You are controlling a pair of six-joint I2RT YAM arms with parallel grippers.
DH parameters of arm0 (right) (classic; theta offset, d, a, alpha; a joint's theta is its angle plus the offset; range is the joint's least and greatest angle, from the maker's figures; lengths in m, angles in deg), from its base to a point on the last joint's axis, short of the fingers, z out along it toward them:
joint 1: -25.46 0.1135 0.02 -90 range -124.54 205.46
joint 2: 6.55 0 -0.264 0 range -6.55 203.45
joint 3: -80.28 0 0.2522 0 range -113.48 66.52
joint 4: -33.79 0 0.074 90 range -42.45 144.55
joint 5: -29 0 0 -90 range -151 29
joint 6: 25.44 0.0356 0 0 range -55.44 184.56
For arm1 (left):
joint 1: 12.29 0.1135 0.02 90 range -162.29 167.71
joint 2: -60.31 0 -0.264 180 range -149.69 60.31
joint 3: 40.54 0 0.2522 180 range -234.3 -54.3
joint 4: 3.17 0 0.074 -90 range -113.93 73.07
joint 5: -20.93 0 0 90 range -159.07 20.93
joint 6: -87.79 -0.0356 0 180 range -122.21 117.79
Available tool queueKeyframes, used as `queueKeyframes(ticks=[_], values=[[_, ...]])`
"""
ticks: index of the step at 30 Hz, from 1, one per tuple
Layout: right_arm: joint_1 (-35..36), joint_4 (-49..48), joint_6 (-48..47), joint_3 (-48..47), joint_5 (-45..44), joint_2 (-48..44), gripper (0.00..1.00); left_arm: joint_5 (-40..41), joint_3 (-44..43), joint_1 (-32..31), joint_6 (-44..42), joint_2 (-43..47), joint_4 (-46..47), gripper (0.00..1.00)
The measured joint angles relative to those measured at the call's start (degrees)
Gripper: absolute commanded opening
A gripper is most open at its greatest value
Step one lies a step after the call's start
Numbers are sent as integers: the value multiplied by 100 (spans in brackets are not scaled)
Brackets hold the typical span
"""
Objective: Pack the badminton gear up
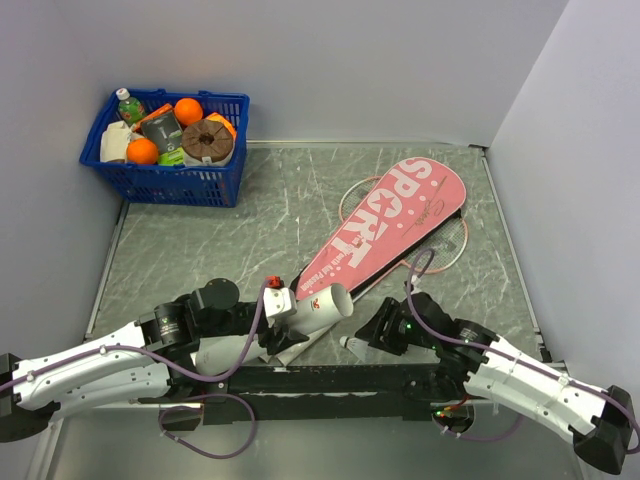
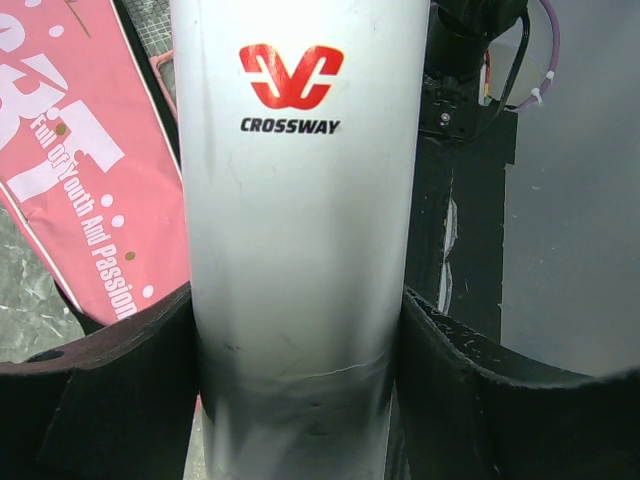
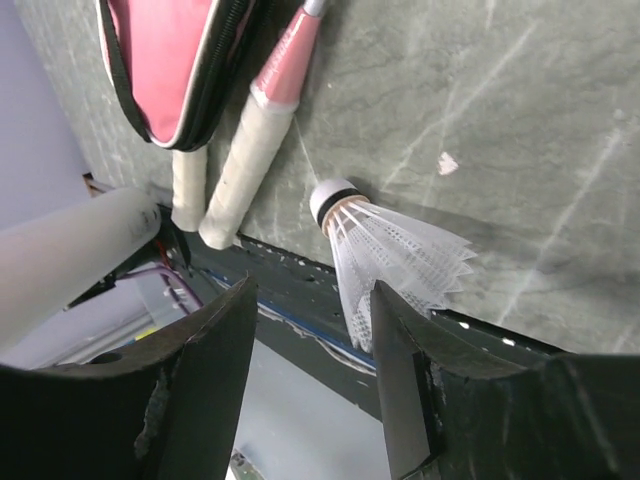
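Note:
My left gripper [image 1: 288, 322] is shut on the white tube [image 1: 327, 304], and both fingers press its sides in the left wrist view [image 2: 300, 330]. The tube [image 2: 300, 200] bears a red "CROSSWAY" logo and tilts up, its open mouth facing right. The pink racket bag [image 1: 388, 228] lies diagonally on the table. Two racket heads [image 1: 447, 247] stick out from under it, and their whitish handles [image 3: 243, 172] rest by its open end [image 3: 165, 70]. A white shuttlecock [image 3: 400, 255] lies at the table's near edge. My right gripper [image 3: 312, 305] hovers open over it, feathers beside the right finger.
A blue basket [image 1: 165, 182] of groceries stands at the back left corner. Walls close the table at the back and right. The black mounting rail [image 1: 330, 378] runs along the near edge, just in front of the shuttlecock and both grippers.

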Motion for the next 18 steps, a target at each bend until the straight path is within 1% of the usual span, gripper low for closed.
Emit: queueKeyframes(ticks=[5,8,9,11,12,14,15,16,18], values=[[0,-326,81,179,-2,140,49,2,0,0,0,-2,0,1],[0,-389,138,289,-9,151,40,2,0,0,0,-9,0,1],[0,-417,149,315,-22,151,36,2,0,0,0,-11,0,1],[0,-470,170,365,-61,149,30,2,0,0,0,-11,0,1],[0,-479,190,372,-79,146,22,2,0,0,0,-11,0,1],[0,-518,195,372,-96,142,13,2,0,0,0,-13,0,1],[0,-542,199,372,-105,138,2,0,0,0,0,-15,0,1],[0,-570,205,372,-122,136,0,2,0,0,0,-17,0,1],[0,-608,184,372,-146,133,0,2,0,0,0,-33,2,1]])
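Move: Almost under the right fingers lies the last shuttlecock, its middle about 1 cm ahead, 1 cm left and some 4 cm below, its cork towards the racket handle. That handle lies about 13 cm left, 2 cm ahead and 5 cm below; the tube's mouth hangs roughly 7 cm left, 3 cm ahead and 14 cm above. From the left hand, which holds the tube, the shuttlecock is about 16 cm right, 1 cm ahead and 18 cm below. Closing on the shuttlecock, the right hand sinks nearly 2 cm to its skirt, then eases forward a little under 1 cm and starts to lift slightly while its fingers go from about half open to shut, the tips meeting at the skirt's left edge and pinching the rim there. The left hand holds the tube still. ##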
